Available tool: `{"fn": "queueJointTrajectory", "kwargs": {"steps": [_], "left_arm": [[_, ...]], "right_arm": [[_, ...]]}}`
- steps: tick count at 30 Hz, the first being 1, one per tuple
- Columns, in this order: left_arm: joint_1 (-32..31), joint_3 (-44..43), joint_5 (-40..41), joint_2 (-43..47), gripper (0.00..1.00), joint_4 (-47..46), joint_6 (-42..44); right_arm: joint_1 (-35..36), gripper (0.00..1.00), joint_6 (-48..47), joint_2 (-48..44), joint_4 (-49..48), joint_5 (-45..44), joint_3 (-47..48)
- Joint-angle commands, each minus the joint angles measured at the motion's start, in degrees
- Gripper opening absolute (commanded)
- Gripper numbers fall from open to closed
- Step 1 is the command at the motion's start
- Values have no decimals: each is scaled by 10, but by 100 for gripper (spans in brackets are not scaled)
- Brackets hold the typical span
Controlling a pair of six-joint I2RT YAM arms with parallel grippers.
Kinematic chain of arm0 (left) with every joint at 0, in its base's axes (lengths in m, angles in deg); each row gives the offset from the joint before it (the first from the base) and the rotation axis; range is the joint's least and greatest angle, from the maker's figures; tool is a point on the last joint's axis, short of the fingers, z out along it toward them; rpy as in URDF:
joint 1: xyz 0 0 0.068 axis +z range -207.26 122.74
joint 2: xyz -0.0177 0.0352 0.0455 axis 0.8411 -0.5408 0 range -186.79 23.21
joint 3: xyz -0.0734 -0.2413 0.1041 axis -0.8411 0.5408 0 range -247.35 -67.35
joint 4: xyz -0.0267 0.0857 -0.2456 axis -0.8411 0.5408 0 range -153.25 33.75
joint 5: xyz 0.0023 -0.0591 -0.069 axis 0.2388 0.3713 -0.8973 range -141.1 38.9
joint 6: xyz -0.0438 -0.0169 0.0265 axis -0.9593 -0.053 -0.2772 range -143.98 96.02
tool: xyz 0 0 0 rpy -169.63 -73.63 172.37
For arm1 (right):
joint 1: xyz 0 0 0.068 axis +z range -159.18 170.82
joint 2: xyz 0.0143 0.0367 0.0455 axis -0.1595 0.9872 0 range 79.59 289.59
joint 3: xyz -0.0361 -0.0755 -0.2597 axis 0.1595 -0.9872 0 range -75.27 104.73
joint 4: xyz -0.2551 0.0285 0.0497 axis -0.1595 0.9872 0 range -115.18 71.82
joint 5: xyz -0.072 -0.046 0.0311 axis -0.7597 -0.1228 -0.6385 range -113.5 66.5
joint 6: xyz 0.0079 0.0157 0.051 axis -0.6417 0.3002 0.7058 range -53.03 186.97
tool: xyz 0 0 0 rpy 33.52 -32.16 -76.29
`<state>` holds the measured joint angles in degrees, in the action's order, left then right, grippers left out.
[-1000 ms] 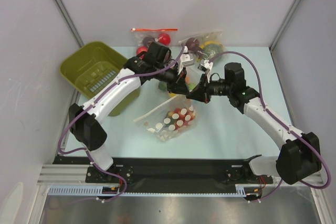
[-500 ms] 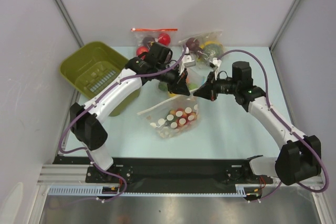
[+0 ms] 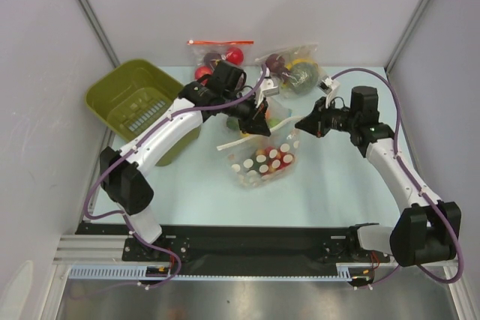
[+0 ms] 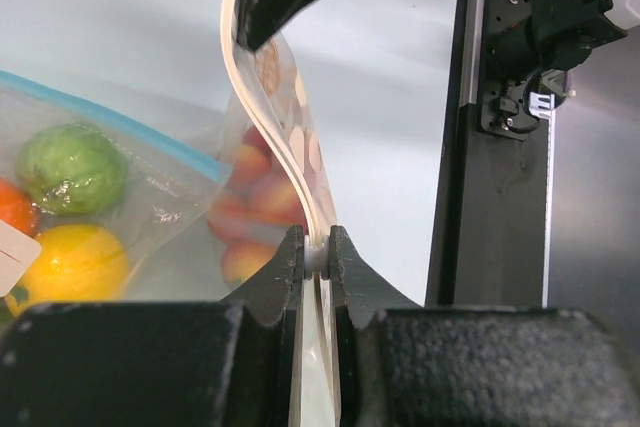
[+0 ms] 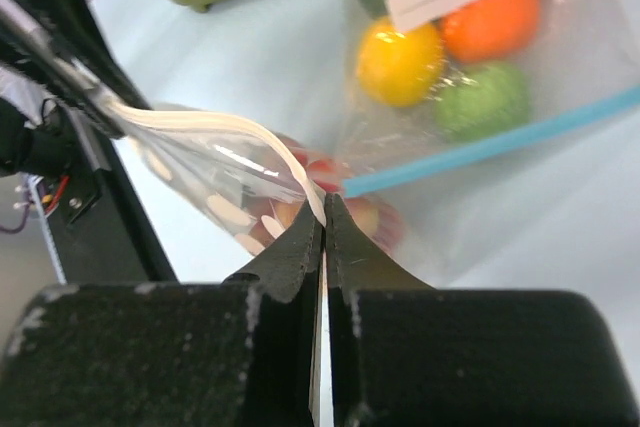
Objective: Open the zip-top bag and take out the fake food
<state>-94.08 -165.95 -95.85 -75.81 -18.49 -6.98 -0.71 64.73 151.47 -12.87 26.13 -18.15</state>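
The zip-top bag (image 3: 264,161), clear with round white dots, hangs between my two grippers just above the table. The fake food (image 3: 273,164), small red pieces, lies in its bottom. My left gripper (image 3: 260,124) is shut on the bag's white zip strip; the left wrist view shows the strip (image 4: 262,137) pinched between the jaws (image 4: 317,252). My right gripper (image 3: 301,125) is shut on the strip's other end, also seen in the right wrist view (image 5: 323,219). Red pieces (image 5: 320,169) show through the plastic (image 5: 215,182). Whether the bag's mouth is open is not visible.
A clear bag of orange, yellow and green round fruit with a blue strip (image 5: 470,77) lies just behind the held bag. A green bin (image 3: 131,99) stands at the left. A red-zip bag (image 3: 220,54) and another fruit bag (image 3: 292,69) lie at the back wall.
My right gripper has pulled to the right and back. The bag has shifted right, now stretched between both grippers. The left gripper has barely moved.
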Motion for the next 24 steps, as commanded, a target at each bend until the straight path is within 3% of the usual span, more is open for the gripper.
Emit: {"fn": "queueJointTrajectory", "kwargs": {"steps": [1, 24], "left_arm": [[3, 6, -2, 30, 0, 6, 7], [6, 134, 95, 140, 0, 17, 0]], "right_arm": [[-25, 0, -19, 3, 5, -64, 23], [-40, 0, -23, 77, -5, -129, 97]]}}
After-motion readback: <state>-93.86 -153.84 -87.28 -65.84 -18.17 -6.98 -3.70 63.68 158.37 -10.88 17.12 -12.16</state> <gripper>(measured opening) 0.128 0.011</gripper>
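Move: The dotted bag hangs with its mouth strip pinched in both grippers. The strip's free end is about 10 cm left of the left gripper, 3 cm back and slightly lower; from the right gripper it is some 18 cm left and 5 cm back. The bag's red fruit sits about 4 cm right of the left gripper, 1 cm ahead and 14 cm below. The yellow fruit in the next bag is 10 cm ahead, 3 cm left and 14 cm below that gripper. Draw the two grippers apart along the mouth strip, both still closed on it. Bring the left gripper about 4 cm left, sinking some 2 cm early on and easing back a little, so its fingers slide towards the strip's free end. Take the right gripper some 5 cm forward and 3 cm right with a slight dip, turning about 10 degrees clockwise. ##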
